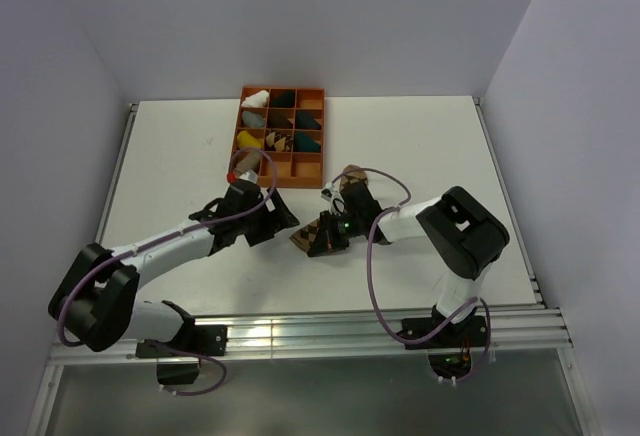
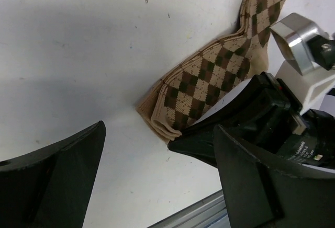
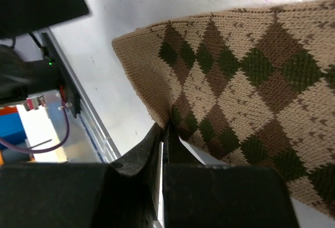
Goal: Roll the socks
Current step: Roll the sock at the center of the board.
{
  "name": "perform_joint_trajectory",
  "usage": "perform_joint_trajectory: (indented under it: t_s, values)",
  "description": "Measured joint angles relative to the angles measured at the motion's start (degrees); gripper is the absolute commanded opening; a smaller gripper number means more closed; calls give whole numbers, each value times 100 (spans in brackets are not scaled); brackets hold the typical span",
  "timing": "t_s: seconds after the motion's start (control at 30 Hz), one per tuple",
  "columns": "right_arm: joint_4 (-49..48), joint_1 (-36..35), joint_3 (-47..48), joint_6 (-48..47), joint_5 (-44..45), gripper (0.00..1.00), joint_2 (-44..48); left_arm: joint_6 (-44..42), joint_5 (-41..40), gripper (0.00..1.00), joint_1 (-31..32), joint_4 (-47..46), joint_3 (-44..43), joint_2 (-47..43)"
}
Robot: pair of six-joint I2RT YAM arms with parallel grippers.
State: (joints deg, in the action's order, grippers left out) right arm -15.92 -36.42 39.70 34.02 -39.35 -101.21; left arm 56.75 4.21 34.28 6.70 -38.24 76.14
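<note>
The socks point(image 1: 338, 201) lie as a strip on the white table, running from the tray's corner towards the near edge. The argyle sock point(image 2: 209, 76) is on top, tan with dark brown diamonds. A plain tan layer point(image 2: 148, 104) shows under its folded near end. My right gripper point(image 3: 166, 128) is shut on the argyle sock's point(image 3: 241, 66) edge, pinching the knit at that near end point(image 1: 322, 242). My left gripper point(image 2: 159, 134) is open just left of the fold, with only bare table between its fingers. It sits beside the strip point(image 1: 281, 218).
An orange compartment tray point(image 1: 284, 89) with several sock bundles stands behind the socks at the back middle. The table's metal front rail point(image 2: 209, 207) runs close below both grippers. The left gripper's dark finger point(image 3: 36, 3) fills the right wrist view's top left.
</note>
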Motion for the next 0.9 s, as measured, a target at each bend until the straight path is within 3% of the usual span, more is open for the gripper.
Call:
perform_joint_trajectory:
  t_s: [0.2, 0.37, 0.6, 0.63, 0.9]
  values:
    - [-254, 74, -74, 114, -155, 0, -63, 330, -85, 86, 225, -227, 0, 560]
    - [-339, 122, -87, 146, -238, 0, -107, 525, -127, 78, 313, -422, -2, 876]
    - [-455, 155, -127, 197, -297, 0, -146, 667, -199, 52, 361, -673, -33, 1139]
    - [-468, 160, -138, 203, -302, 0, -146, 658, -210, 45, 374, -671, -37, 1163]
    - [-481, 197, -155, 214, -339, 0, -146, 702, -262, 25, 461, -619, -46, 1187]
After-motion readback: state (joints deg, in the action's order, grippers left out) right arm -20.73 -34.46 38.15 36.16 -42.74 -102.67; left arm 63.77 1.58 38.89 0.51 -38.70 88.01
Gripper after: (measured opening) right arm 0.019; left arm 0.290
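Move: The sock's free end has its far corner about 3 cm to the left hand's right, 1 cm nearer the base and 5 cm below; the rest of the sock bends away to a part some 13 cm ahead and 15 cm right. The sock box is centred about 22 cm ahead and 2 cm left. The right hand holds the end's near corner, with the far corner about 3 cm ahead and 4 cm left, nearly level. The sock's free end is taken between the left hand's fingers, which come down roughly 5 cm, drifting some 2.5 cm right towards the far corner, then close most of the way once nearly down. The right hand stays in place and keeps its shut pinch on the near corner. ##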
